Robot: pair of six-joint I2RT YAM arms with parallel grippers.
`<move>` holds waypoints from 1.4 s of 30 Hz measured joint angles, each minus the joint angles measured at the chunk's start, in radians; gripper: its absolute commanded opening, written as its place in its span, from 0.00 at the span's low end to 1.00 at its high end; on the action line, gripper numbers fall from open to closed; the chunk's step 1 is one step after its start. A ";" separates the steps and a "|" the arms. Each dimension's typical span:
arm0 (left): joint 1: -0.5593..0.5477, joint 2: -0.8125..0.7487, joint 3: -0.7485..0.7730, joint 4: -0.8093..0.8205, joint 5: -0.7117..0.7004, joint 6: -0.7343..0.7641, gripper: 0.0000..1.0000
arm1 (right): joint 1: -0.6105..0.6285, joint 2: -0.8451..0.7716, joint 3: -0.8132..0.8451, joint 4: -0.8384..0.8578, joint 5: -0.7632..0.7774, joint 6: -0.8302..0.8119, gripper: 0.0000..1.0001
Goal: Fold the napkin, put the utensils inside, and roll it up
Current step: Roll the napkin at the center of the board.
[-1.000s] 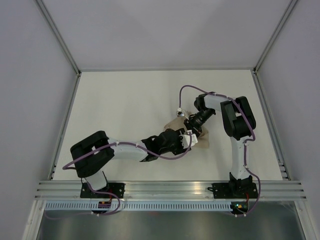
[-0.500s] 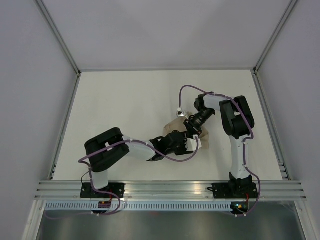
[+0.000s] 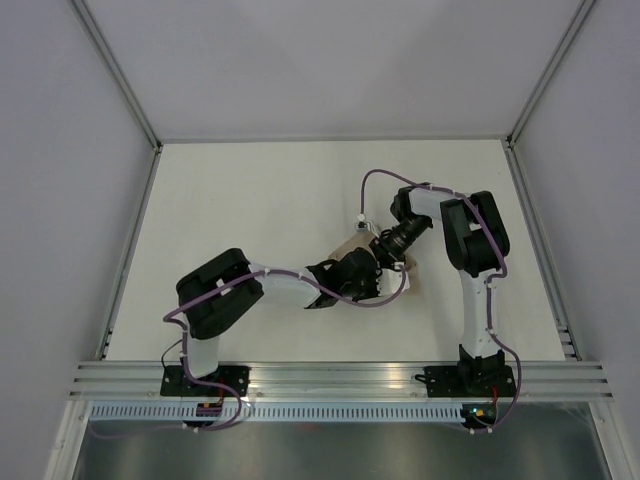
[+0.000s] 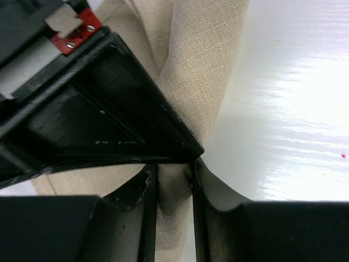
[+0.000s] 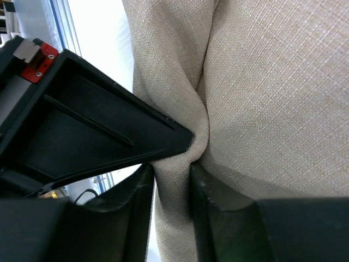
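Observation:
The tan napkin (image 3: 350,246) lies bunched on the white table, right of centre, mostly covered by the two grippers. My left gripper (image 3: 378,278) comes at it from the near left. In the left wrist view the left gripper (image 4: 173,185) is shut on a fold of the napkin (image 4: 202,65). My right gripper (image 3: 383,250) meets the cloth from the far right. Its wrist view shows the right gripper (image 5: 172,185) pinching a ridge of the napkin (image 5: 272,98) that fills the gap. The utensils are out of view.
The white table (image 3: 250,200) is fenced by an aluminium frame (image 3: 330,138) with grey walls behind and at both sides. The two arms nearly touch over the cloth. A purple cable (image 3: 385,178) loops above the right wrist.
The left arm has swung in toward the right and its gripper has shut onto a fold of the napkin. The right gripper has stayed on the cloth, barely shifting.

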 measured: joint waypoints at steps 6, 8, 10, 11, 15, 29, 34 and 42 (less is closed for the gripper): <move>0.054 0.024 0.064 -0.084 0.151 -0.019 0.02 | -0.023 -0.031 0.005 -0.016 0.004 0.006 0.63; 0.074 0.035 0.081 -0.095 0.196 -0.034 0.02 | -0.035 -0.043 0.006 -0.013 0.012 0.006 0.64; 0.092 0.047 0.100 -0.102 0.237 -0.051 0.02 | -0.045 -0.053 0.009 -0.006 0.018 0.002 0.64; 0.100 0.053 0.108 -0.104 0.254 -0.058 0.02 | -0.053 -0.058 0.011 0.001 0.022 -0.001 0.64; 0.135 0.070 0.140 -0.137 0.336 -0.095 0.02 | -0.106 -0.082 0.034 0.046 0.029 0.000 0.64; 0.299 0.214 0.334 -0.313 0.737 -0.275 0.02 | -0.288 -0.488 -0.219 0.301 0.023 0.022 0.69; 0.336 0.294 0.451 -0.434 0.842 -0.338 0.02 | -0.240 -0.750 -0.480 0.528 0.079 0.064 0.71; 0.361 0.378 0.584 -0.601 0.915 -0.390 0.02 | 0.074 -1.029 -0.862 0.927 0.327 0.134 0.76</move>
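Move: Both hands pinch the napkin roll, their fingertips only a couple of centimetres apart; it runs left-right, its middle about 3 cm left of the left hand at the same height. The unrolled part lies about 5 cm ahead of the left hand, 4 cm left and 1 cm below. From the right hand, the roll's right end is level fore and aft, about 5 cm right and 1 cm down; the unrolled part is 5 cm ahead, 5 cm left. Keep the left fingers pinched on the napkin roll and turn that wrist over the top by about 60 degrees, easing some 2 cm forward towards the unrolled part. Meanwhile open the right gripper off the roll, take it out forward, right and up some 9 cm each way, then swing it back and down, wrist turning, to hang open over the roll's right end. ##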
